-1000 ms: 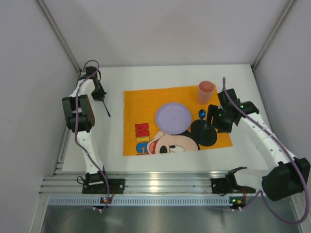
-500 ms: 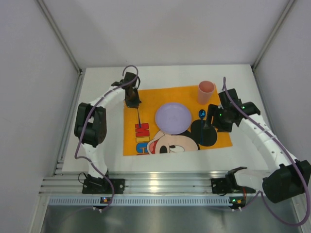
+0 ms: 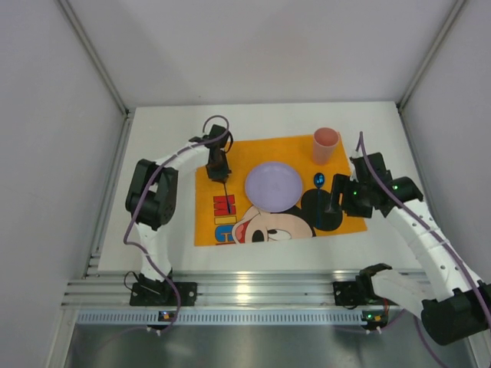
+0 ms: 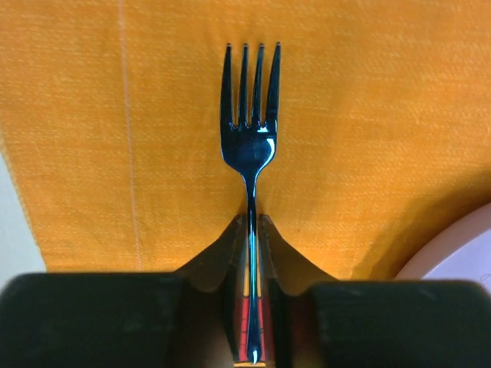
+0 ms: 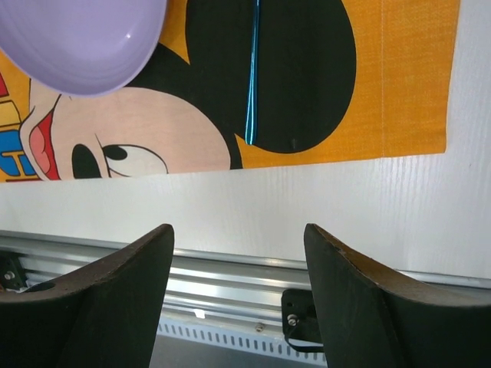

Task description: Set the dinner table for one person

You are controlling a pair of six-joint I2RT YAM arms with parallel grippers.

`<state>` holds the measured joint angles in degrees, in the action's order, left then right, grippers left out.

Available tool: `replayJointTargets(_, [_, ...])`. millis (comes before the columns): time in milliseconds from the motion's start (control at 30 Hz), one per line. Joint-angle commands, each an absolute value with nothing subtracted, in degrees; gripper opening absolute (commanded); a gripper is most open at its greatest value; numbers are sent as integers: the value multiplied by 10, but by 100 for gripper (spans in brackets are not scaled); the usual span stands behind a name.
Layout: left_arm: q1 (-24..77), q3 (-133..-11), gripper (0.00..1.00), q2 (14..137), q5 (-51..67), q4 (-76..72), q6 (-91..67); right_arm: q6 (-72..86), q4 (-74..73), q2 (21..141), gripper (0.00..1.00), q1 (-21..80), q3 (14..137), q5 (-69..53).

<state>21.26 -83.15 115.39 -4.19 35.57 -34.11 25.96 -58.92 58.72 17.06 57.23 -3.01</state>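
Observation:
A dark metal fork (image 4: 250, 146) lies on the orange Mickey Mouse placemat (image 3: 230, 153), left of the lilac plate (image 3: 273, 185). My left gripper (image 4: 251, 218) straddles its handle, and thin slits of mat show on both sides of the handle, so the jaws stand slightly open. From above, the left gripper (image 3: 219, 175) sits at the mat's far left part. A blue spoon (image 3: 319, 181) rests right of the plate, its handle (image 5: 253, 77) on Mickey's black ear. My right gripper (image 5: 239, 230) hangs wide open and empty over the white dinner table (image 3: 169, 130).
A pink cup (image 3: 325, 146) stands upright at the mat's far right corner. The aluminium rail (image 3: 245, 290) with both arm bases runs along the near edge. Grey walls close the table on the left, right and back.
The left arm swung from the table's left side onto the placemat with the fork and its jaws have loosened slightly. The right arm drew back a little toward the near right.

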Motion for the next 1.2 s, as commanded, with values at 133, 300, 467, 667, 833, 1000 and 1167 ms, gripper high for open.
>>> replayJointTargets(133, [249,-863,36,1113,-94,389,-339,245,-591,557,70,163,559,-51])
replayJointTargets(300, [255,-876,90,1071,-138,431,-336,237,-590,548,70,163,558,-54])
replayJointTargets(467, [257,-882,98,999,-180,474,-328,238,-587,526,69,163,562,-63])
replayJointTargets(667, [263,-902,98,861,-232,490,-293,228,-587,455,71,163,617,-84])
replayJointTargets(833, [263,-782,98,712,-314,336,-286,270,-597,378,99,163,602,-22])
replayJointTargets(1000, [250,-615,98,635,-279,252,-317,287,-575,307,100,163,521,-11])
replayJointTargets(1167, [250,-595,98,642,-250,364,-335,289,-563,236,100,163,538,11])
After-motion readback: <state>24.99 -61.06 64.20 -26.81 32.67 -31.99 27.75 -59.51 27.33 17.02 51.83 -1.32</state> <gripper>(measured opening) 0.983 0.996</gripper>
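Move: The fork is still between the left fingers, flat over the left part of the placemat, its middle about 3 cm back from the hand point and 1 cm below. The plate's middle lies some 19 cm to the left hand's right and 3 cm back; the placemat's middle is about 21 cm right and 5 cm back. From the right hand, the fork is roughly 38 cm left, 15 cm ahead and 14 cm below. The left fingers go on opening to full width around the fork while the hand shifts slightly back and right, then the hand comes free and climbs quickly by about 26 cm, drawing back and left from the fork and plate to beside the placemat's left edge, fingertips tilting forward and up by some 40 degrees, before sinking again by roughly 6 cm. The empty right hand also withdraws, mainly up by 6 cm and back by 5 cm from above the placemat's near right part, tilting its fingertips forward and up by about 25 degrees and opening fully. ##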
